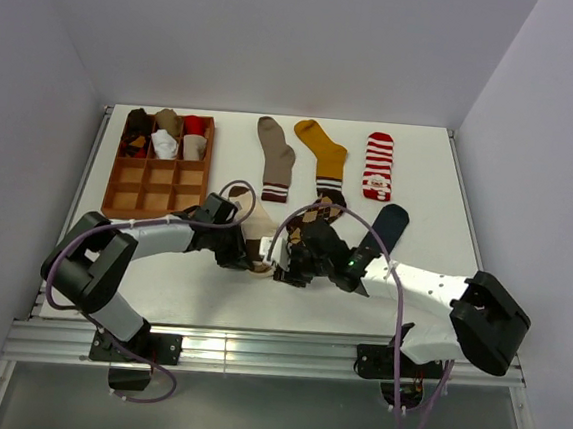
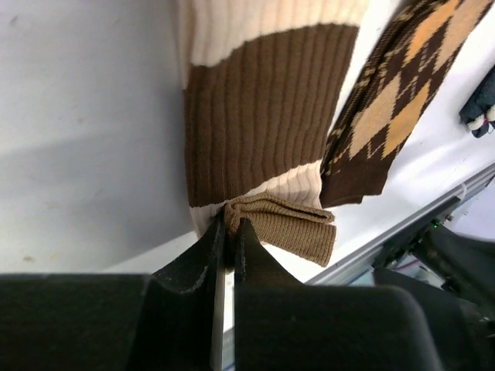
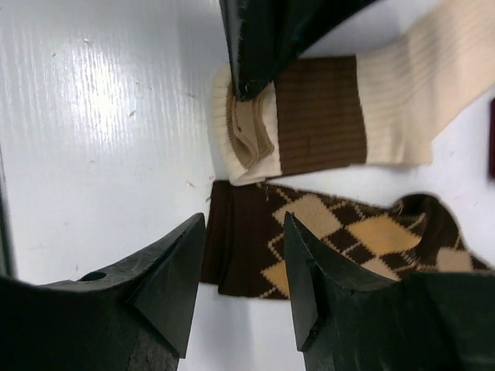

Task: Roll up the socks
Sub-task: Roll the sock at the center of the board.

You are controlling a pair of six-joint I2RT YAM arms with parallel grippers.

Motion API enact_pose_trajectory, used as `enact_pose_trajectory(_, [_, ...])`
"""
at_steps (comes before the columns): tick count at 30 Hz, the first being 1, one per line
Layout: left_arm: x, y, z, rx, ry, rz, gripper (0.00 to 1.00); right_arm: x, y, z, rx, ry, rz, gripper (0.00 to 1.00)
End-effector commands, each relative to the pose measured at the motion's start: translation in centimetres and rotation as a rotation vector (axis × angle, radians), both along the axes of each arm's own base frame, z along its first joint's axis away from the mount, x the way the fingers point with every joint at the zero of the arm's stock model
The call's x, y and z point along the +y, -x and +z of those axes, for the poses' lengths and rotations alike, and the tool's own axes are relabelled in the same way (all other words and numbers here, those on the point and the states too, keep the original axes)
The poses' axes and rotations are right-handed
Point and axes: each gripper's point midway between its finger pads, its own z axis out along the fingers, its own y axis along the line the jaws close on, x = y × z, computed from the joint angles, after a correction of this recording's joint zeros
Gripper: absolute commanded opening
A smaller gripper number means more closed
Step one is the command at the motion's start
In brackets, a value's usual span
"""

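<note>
A cream-and-brown sock (image 2: 263, 124) lies flat, its tan near end folded over. My left gripper (image 2: 230, 224) is shut on that folded end (image 2: 286, 222). Right beside it lies the brown argyle sock (image 3: 348, 232), also seen in the left wrist view (image 2: 387, 108). My right gripper (image 3: 244, 232) is open, hovering just above the argyle sock's dark cuff (image 3: 236, 247), with nothing between its fingers. From above, both grippers (image 1: 250, 260) (image 1: 285, 268) meet near the table's middle front. A navy sock (image 1: 386, 228) lies partly under the right arm. Taupe (image 1: 274, 156), mustard (image 1: 322, 155) and red-white striped (image 1: 378, 165) socks lie in a row behind.
A wooden grid tray (image 1: 158, 191) stands at the back left, with rolled socks (image 1: 165, 136) in its far row. The table's metal front edge (image 1: 254, 352) runs close in front of the grippers. The left gripper's black fingers (image 3: 263, 46) reach into the top of the right wrist view.
</note>
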Motion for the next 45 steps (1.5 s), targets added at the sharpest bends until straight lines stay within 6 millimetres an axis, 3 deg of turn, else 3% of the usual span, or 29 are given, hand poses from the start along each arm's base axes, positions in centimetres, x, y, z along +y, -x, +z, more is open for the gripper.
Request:
enact_pose_trajectory(1, [2.2, 2.2, -1.5, 0.132, -0.089, 0.001, 0.0, 2.4, -0.8, 1.9, -0.203, -0.047, 0.059, 0.53])
enact_pose_trajectory(10, [3.2, 1.7, -0.8, 0.134, -0.116, -0.007, 0.0, 5.7, 2.1, 0.3, -0.329, -0.014, 0.206, 0.53])
enact_pose_trajectory(20, [3.5, 1.7, -0.7, 0.138, -0.127, -0.032, 0.0, 7.0, 3.9, -1.8, -0.349, 0.04, 0.284, 0.51])
enact_pose_trajectory(26, [3.5, 1.9, -0.9, 0.141, -0.126, -0.042, 0.0, 7.4, 3.8, -2.8, -0.349, 0.067, 0.298, 0.5])
enact_pose_trajectory(45, [3.6, 1.8, -1.0, 0.135, -0.139, -0.06, 0.0, 9.1, 1.2, -3.0, -0.442, 0.091, 0.249, 0.5])
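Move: The striped sock's folded cuff lies about 6 cm left of the right hand, level with it fore and aft, some 6 cm lower. Its brown band is about 5 cm farther out than the cuff and 2 cm more to the left; the argyle sock's middle is about 10 cm ahead and 4 cm right of the right hand. The left hand already pinches the cuff, whose middle is about 2 cm to its right and 1 cm lower. Half-open, the right hand goes 7 cm left, 5 down astride the cuff; the left keeps pinching, drawing leftward. ##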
